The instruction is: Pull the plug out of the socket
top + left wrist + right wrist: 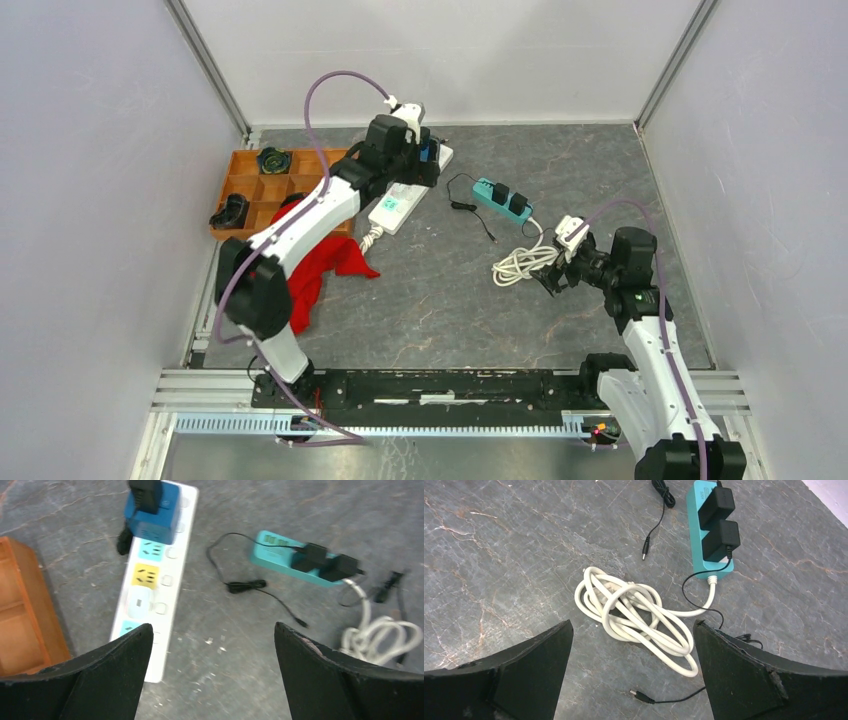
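A white power strip lies on the grey table with a blue adapter plugged into its far end and a black plug on top of that. My left gripper hovers open over the strip's far end, holding nothing. To the right lies a teal socket strip with two black plugs in it. My right gripper stands open above the strip's coiled white cord, short of the plugs.
An orange compartment tray with dark items sits at the back left, and a red cloth lies beside it under the left arm. Thin black cables with loose barrel ends trail around the teal strip. Walls close in on three sides.
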Controlling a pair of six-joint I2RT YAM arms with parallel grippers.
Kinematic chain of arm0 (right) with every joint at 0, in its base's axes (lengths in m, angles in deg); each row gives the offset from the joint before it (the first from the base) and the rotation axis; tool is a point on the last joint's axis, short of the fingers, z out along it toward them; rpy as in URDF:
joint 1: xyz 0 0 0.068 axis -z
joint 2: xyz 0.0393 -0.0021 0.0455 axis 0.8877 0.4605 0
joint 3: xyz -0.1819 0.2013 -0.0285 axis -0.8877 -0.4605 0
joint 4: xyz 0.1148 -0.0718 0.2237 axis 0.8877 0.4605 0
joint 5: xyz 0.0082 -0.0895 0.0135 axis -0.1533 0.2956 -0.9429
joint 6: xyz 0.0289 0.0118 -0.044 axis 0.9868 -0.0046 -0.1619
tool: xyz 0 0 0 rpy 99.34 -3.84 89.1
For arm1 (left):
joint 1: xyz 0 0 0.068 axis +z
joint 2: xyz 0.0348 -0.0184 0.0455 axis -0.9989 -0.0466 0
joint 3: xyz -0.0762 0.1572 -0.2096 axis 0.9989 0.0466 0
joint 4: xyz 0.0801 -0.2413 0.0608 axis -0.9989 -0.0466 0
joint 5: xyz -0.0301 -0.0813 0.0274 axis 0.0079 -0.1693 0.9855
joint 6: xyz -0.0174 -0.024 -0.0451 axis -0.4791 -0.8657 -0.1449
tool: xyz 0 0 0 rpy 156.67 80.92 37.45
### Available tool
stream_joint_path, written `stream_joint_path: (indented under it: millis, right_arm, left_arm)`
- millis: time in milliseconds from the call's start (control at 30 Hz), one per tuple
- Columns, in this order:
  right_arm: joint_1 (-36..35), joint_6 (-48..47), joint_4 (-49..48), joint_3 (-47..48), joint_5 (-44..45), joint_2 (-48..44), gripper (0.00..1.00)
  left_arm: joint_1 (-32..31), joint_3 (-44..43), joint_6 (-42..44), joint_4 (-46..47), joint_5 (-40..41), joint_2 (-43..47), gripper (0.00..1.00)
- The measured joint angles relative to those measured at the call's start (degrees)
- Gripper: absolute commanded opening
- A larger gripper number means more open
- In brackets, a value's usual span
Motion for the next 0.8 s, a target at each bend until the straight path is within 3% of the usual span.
stream_joint_path:
  millis: [367,800]
  right_arm:
    - [0.0,-0.4,0.6,0.0,2.5,-0.4,0.97]
    - [-1.3,-0.5,0.7,0.0,3.3,0.8,0.97]
  left_arm:
    - [6.4,-14.8,6.6,-9.3,0.8,-20.7,0.78]
    - [6.5,-17.1,10.3,-13.1,3.3,-28.6,0.61]
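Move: The white plug on the white power strip is about 7 cm ahead of the left gripper, 6 cm to its left and some 18 cm below. The blue adapter farther up the strip is about 8 cm beyond that plug and 6 cm to its right; a coiled black cable lies roughly 14 cm to the right of the plug and 4 cm nearer. From the right gripper, the plug lies some 25 cm ahead, 31 cm left and 11 cm below. Bring the left gripper down about 16 cm onto the white plug, reaching forward some 6 cm in the first part and easing left about 5 cm. Tip the fingers to point more steeply down on the way and narrow their wide-open gap by about a third, so that the fingertips come down either side of the plug without yet gripping it. ##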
